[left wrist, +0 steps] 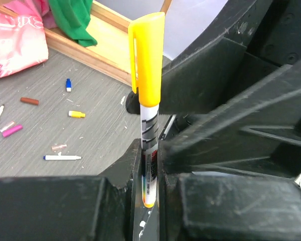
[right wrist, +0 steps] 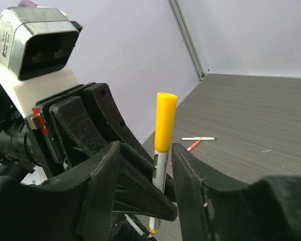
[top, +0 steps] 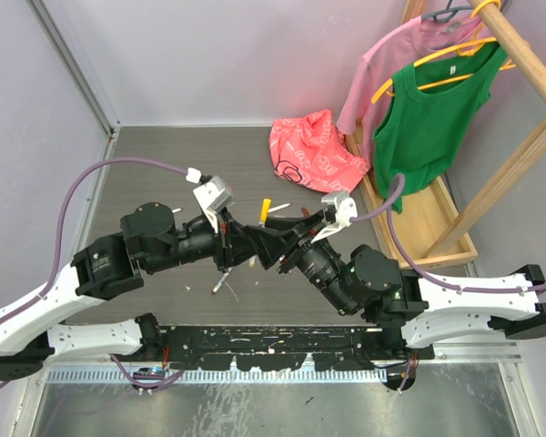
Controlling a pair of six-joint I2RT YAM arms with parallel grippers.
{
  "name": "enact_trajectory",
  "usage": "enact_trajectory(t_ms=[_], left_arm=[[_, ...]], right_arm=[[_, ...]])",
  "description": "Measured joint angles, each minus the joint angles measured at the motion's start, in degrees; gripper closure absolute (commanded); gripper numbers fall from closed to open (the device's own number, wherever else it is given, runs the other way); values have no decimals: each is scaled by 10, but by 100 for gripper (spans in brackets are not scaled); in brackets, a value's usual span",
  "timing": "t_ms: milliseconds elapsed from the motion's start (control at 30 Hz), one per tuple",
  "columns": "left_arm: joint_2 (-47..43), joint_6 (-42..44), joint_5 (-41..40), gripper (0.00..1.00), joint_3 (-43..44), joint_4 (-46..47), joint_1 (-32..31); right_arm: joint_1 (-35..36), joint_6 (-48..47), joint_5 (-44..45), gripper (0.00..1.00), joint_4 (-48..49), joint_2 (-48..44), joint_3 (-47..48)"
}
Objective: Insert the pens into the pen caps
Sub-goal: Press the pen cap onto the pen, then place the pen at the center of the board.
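Note:
A white pen (left wrist: 149,150) wearing a yellow pen cap (left wrist: 147,57) stands upright between my two grippers. My left gripper (left wrist: 149,146) is shut on its lower barrel. My right gripper (right wrist: 146,150) is open around the same pen (right wrist: 160,168), with a gap beside its left finger. From above, the two grippers (top: 241,238) (top: 278,241) meet at mid-table, and the yellow cap (top: 265,208) sticks out past them. Loose on the table lie a blue cap (left wrist: 68,85), a dark red cap (left wrist: 29,101), a yellow cap (left wrist: 77,114), a purple cap (left wrist: 12,130) and a white pen (left wrist: 62,157).
A pink bag (top: 314,150) lies at the back of the table. At the right stands a wooden rack (top: 519,55) with a green top (top: 428,118) and a pink garment. Further pens (right wrist: 198,138) (top: 220,282) lie on the grey surface.

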Motion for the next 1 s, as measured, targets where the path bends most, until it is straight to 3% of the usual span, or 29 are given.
enact_trajectory(t_ms=[100, 400, 667, 900, 1000], left_arm=[[-1, -1, -8, 100, 0, 6, 4], [-21, -7, -53, 100, -39, -1, 4], [-25, -16, -137, 100, -75, -49, 10], [33, -38, -122, 100, -94, -74, 121], [57, -48, -94, 100, -109, -76, 177]], right_arm=[[3, -10, -11, 36, 2, -10, -5], [5, 2, -18, 34, -16, -96, -83], [5, 102, 27, 31, -148, -140, -153], [-7, 208, 34, 25, -304, -99, -171], [-57, 229, -5, 23, -338, -66, -173]])
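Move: The yellow-capped pen stands in the left fingers, its cap about 5 cm above that hand's point and nearly level with the right hand, whose loosened fingers flank it. Some 42 cm below the right hand, the loose white pen lies about 12 cm ahead and 4 cm right, the loose yellow cap 16 cm ahead and 14 cm right. From the left hand, the red-lettered pen lies roughly 11 cm ahead, 11 cm left and 38 cm down. Down and off to the right the right hand backs away from the capped pen, sinking about 21 cm as its already loosened fingers spread wider and tip down towards the table. The left hand keeps its pinch on the pen body and, slow at first, lowers it some 14 cm while carrying it forward and a little left, swinging counter-clockwise. ##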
